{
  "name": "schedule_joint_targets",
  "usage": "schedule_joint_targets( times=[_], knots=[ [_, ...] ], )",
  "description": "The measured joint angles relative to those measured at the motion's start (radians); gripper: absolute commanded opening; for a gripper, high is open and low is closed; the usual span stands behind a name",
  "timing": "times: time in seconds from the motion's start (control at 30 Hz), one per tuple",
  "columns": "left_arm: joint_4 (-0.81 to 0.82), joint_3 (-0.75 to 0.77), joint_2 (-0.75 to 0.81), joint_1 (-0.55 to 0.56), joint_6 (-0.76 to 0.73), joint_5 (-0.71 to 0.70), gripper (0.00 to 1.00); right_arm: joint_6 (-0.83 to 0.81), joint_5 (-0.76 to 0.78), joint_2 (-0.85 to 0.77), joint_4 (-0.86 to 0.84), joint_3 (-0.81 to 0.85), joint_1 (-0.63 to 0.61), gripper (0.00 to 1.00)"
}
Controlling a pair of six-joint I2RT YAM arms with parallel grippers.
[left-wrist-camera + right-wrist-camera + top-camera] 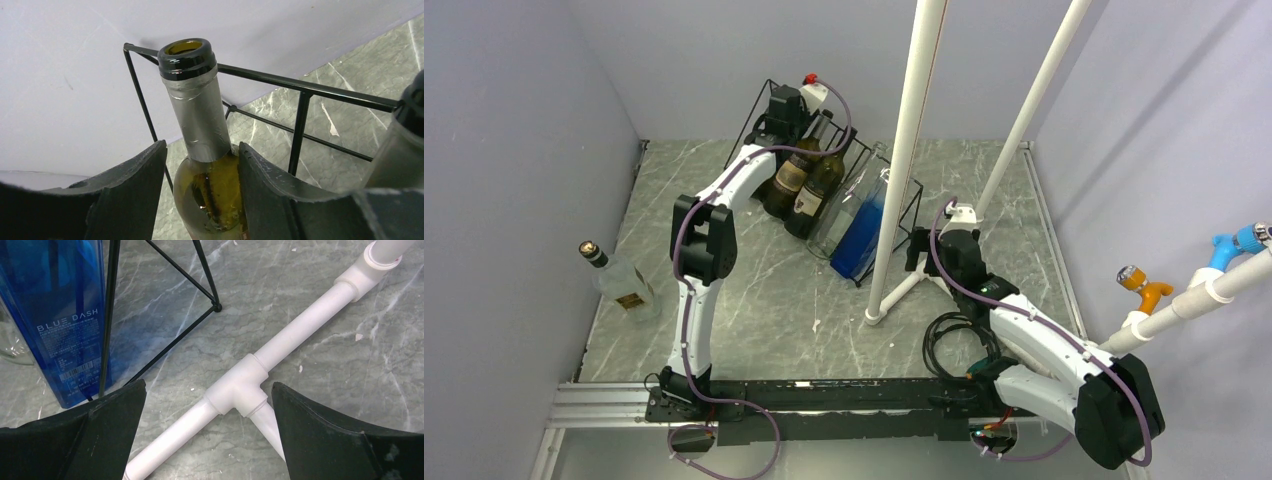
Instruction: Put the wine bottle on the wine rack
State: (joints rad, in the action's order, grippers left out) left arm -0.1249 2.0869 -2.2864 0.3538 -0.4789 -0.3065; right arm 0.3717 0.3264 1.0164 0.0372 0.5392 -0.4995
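The wine bottle [200, 120], olive-green glass with a silver foil neck, leans in the black wire wine rack [300, 90] at the back of the table; it is the leftmost dark bottle [786, 180] on the wine rack [751, 125]. My left gripper [202, 147] straddles its neck, open: the left finger stands clear of the glass, the right finger [260, 175] lies close against the shoulder. From above, the left gripper [789, 108] sits over the rack's top edge. My right gripper [208, 385] is open and empty, low over the table by the rack's right end [921, 250].
Two other dark bottles [819, 195], a clear one [839, 215] and a blue one [861, 235] also lean on the rack. A clear bottle [619, 285] stands at the table's left. White pipe poles [904, 150] rise mid-table; their T-fitting [240, 385] lies under my right gripper.
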Motion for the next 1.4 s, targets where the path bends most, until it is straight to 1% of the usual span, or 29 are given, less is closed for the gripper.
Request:
schedule_joint_targets(
  times=[0.17,0.23,0.37,0.4,0.57,0.73,0.83,0.93,1.07,1.17,1.2,1.3,1.4],
  knots=[
    [-0.003,0.007,0.000,-0.002,-0.018,-0.006,0.75,0.000,-0.014,-0.002,0.019,0.004,0.000,1.00],
    [-0.010,0.012,0.003,-0.003,-0.018,-0.009,0.84,-0.001,-0.016,-0.003,0.029,0.006,0.000,1.00],
    [-0.036,0.012,0.023,-0.008,-0.010,-0.010,0.98,-0.001,-0.017,-0.005,0.047,0.024,0.000,1.00],
    [-0.048,0.011,0.030,-0.008,-0.009,-0.010,0.99,-0.001,-0.017,-0.005,0.053,0.031,0.000,1.00],
    [-0.164,0.008,0.100,-0.007,-0.003,-0.026,1.00,-0.002,-0.017,-0.016,0.080,0.055,0.000,1.00],
    [-0.266,0.008,0.237,-0.007,0.042,-0.033,1.00,-0.001,-0.018,-0.039,0.096,0.056,0.000,1.00],
    [-0.323,-0.002,0.366,-0.008,0.114,-0.025,1.00,0.000,-0.018,-0.053,0.100,0.056,0.000,1.00],
    [-0.359,-0.069,0.545,-0.008,0.218,0.012,1.00,0.002,-0.017,-0.070,0.108,0.056,0.000,1.00],
    [-0.360,-0.266,0.848,-0.008,0.362,0.091,1.00,0.003,-0.016,-0.086,0.116,0.056,0.000,1.00],
    [-0.375,-0.467,1.096,-0.008,0.402,0.111,1.00,0.003,-0.012,-0.101,0.123,0.056,0.000,1.00],
    [-0.380,-0.514,1.159,-0.006,0.404,0.097,1.00,0.003,-0.011,-0.108,0.123,0.056,0.000,1.00],
    [-0.407,-0.660,1.345,-0.005,0.396,-0.048,1.00,0.002,-0.005,-0.147,0.117,0.046,0.000,1.00],
    [-0.438,-0.771,1.488,-0.006,0.387,-0.253,0.99,-0.002,0.005,-0.187,0.111,0.024,0.000,1.00]
  ],
)
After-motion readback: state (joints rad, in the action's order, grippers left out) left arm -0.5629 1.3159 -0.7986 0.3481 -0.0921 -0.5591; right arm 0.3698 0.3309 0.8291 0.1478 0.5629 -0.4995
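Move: Back near the robot on the left stands the clear bottle with the gold cap, the next one to fetch: about 40 cm back, 27 cm left and 9 cm below the left hand. The green bottle just let go leans in the rack, its middle roughly 7 cm back, 4 cm left and 8 cm below; its green neighbour lies 11 cm back and 2 cm right, equally low. From the right hand, the clear bottle stands about 47 cm left, 5 cm back, about level. Opening the already parted fingers fully round the green bottle's neck, the left hand eases up, then pulls swiftly back from the rack in a high arc, over 35 cm back and some 20 cm up, swinging about 15 cm left towards the clear bottle. On the way the wrist rolls upright by roughly 25 degrees, left side dropping, and the fingertips tip up. The empty, open right hand rises about 4 cm. ##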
